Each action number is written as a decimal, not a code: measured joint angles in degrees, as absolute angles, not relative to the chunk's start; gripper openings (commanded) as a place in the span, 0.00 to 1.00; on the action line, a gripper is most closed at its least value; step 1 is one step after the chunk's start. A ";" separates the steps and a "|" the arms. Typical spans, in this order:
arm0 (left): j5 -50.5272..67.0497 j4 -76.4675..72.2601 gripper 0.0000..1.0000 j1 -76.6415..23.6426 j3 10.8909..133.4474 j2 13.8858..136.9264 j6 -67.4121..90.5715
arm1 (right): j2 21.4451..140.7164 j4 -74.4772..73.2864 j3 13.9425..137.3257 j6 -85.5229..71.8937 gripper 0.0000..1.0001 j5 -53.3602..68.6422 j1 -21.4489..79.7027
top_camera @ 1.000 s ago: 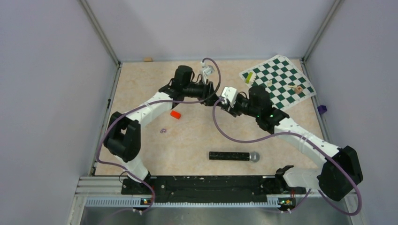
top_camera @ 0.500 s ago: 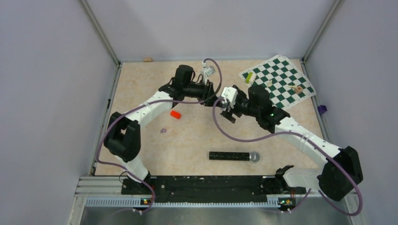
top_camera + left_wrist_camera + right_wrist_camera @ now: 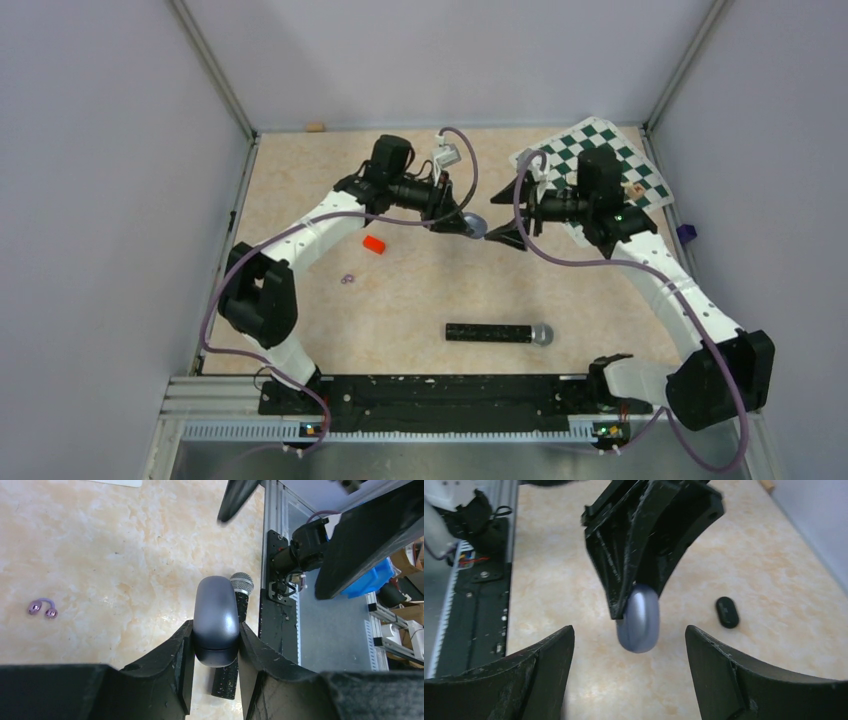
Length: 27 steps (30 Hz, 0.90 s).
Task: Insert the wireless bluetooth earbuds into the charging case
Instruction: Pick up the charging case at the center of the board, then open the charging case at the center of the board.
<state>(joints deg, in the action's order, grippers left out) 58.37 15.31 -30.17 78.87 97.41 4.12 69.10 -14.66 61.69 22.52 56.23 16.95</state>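
Observation:
My left gripper (image 3: 216,630) is shut on the charging case, a rounded grey-blue disc (image 3: 216,610) with a seam round it, held above the table. In the top view this disc (image 3: 474,227) hangs mid-table at the left gripper's tip (image 3: 468,224). My right gripper (image 3: 629,630) stands open facing the disc (image 3: 640,617), a gap on either side and nothing in it. A small black pill-shaped pod lies on the table beyond. A purple earbud lies on the table at the left.
A long black microphone (image 3: 498,332) lies near the front. A red block (image 3: 374,244) and the small purple earbud (image 3: 347,279) sit to the left. A green chessboard (image 3: 600,165) with pieces fills the back right corner, under the right arm.
The right gripper opened and drew back to the right, away from the disc. The left gripper closed on the disc and keeps it in the middle.

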 measured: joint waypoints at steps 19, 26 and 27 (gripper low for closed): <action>60.84 20.25 0.32 -35.99 77.73 94.26 -5.61 | 71.90 -17.58 57.19 21.65 0.59 65.19 16.99; 60.27 22.52 0.33 -36.38 77.73 94.26 -8.29 | 73.36 -24.36 57.69 25.87 0.55 65.54 16.99; 60.23 22.74 0.33 -36.38 77.73 94.26 -8.54 | 73.91 -25.87 58.11 26.72 0.54 65.60 16.99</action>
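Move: About 5 cm to the right hand's left, roughly level with it fore and aft and some 4 cm lower, is the silvery-blue charging case. The left hand already pinches the case, whose middle is about 2 cm to that hand's right and 1 cm below; the right hand's open fingers wait some 7 cm to its right and 3 cm above. On the table about 20 cm below the left hand lie the purple beads, 4 cm to its right, and the red block, 20 cm left and 4 cm back. Carrying the pinched charging case back about 6 cm towards the robot, the left hand rises slightly, sinks again and turns some 10 degrees clockwise. The right hand drops about 6 cm and draws back 4, rolling its front side down some 15 degrees, as its wide-open fingers narrow partway around the near end of the case; a firm grip there can't be seen. ##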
